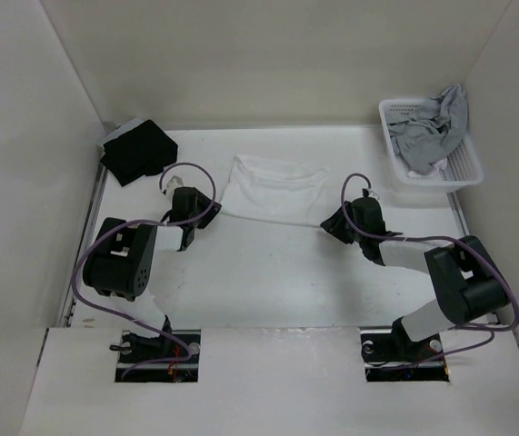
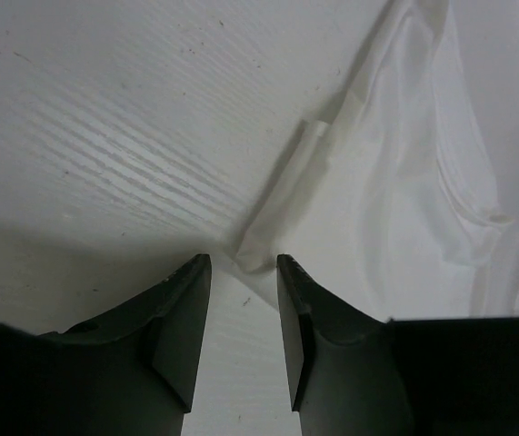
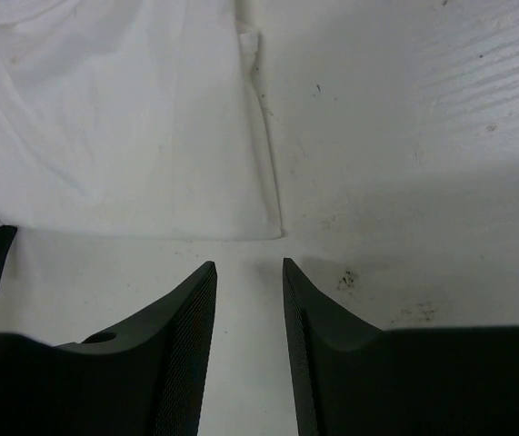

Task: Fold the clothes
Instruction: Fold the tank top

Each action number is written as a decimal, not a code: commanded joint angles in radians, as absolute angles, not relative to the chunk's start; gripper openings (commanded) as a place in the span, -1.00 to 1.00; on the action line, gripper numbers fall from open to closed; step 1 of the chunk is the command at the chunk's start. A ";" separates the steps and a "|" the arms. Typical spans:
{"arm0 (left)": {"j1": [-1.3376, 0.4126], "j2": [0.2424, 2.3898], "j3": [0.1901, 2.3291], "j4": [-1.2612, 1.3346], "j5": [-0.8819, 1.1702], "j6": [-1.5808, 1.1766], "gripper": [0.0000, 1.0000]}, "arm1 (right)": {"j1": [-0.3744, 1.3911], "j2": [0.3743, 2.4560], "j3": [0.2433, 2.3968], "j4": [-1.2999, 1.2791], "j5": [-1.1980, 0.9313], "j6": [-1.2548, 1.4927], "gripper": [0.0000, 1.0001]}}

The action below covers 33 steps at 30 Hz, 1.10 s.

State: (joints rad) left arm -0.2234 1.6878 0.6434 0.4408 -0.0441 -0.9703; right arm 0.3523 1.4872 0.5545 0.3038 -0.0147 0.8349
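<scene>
The clothes, a white camisole (image 1: 275, 188), lie flat on the white table between my two arms. In the left wrist view the camisole (image 2: 395, 191) spreads to the upper right, and its near-left corner (image 2: 257, 254) lies just beyond the fingertips. My left gripper (image 2: 244, 260) stands open at that corner with only bare table between its fingers. In the right wrist view the camisole (image 3: 123, 127) lies flat ahead with its near-right corner (image 3: 273, 232) just past the tips. My right gripper (image 3: 249, 263) is open and holds nothing. From above, the left gripper (image 1: 189, 214) and right gripper (image 1: 339, 223) sit at the garment's two near corners.
A white basket (image 1: 464, 168) at the back right holds a grey garment (image 1: 434, 127). A black garment (image 1: 138, 149) lies folded at the back left. White walls close in the table on three sides. Purple cables loop over both arms.
</scene>
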 commanded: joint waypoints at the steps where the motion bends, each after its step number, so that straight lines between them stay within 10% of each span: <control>1: -0.222 1.726 0.661 0.498 0.000 -0.980 -0.29 | 0.347 1.526 0.534 0.431 -0.041 0.857 -0.21; 17: -0.217 1.776 0.684 0.514 -0.011 -1.011 -0.79 | 0.308 1.615 0.558 0.486 -0.037 0.959 -0.24; 33: -0.237 1.585 0.569 0.560 -0.017 -1.032 -1.00 | 0.314 1.524 0.503 0.546 0.003 0.985 -0.99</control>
State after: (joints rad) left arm -0.2256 1.7348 0.6312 0.5278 -0.0006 -1.0191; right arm 0.3138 1.6348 0.5316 0.5091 -0.0261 1.0039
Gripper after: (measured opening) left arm 0.014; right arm 0.013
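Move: The tank top lies folded once, its near fold between the hands. Its near left corner is about 1 cm ahead, 1 cm right and 1 cm below the left hand; its far left corner is some 15 cm ahead and 6 cm right. The black folded clothes are roughly 17 cm ahead and 22 cm left of that hand. From the right hand, the near right corner is some 2 cm ahead, straight in line and 2 cm below, the basket about 23 cm ahead and 27 cm right. Forward and to its right by under 2 cm, the left hand slips its parted fingers round the near left corner and shuts them, sinking slightly. The right hand sinks first, then slides forward, about 2 cm each way, rolling some 10 degrees left side up and turning a little clockwise, and pinches the near right corner. Last, the left draws back about 1 cm. ##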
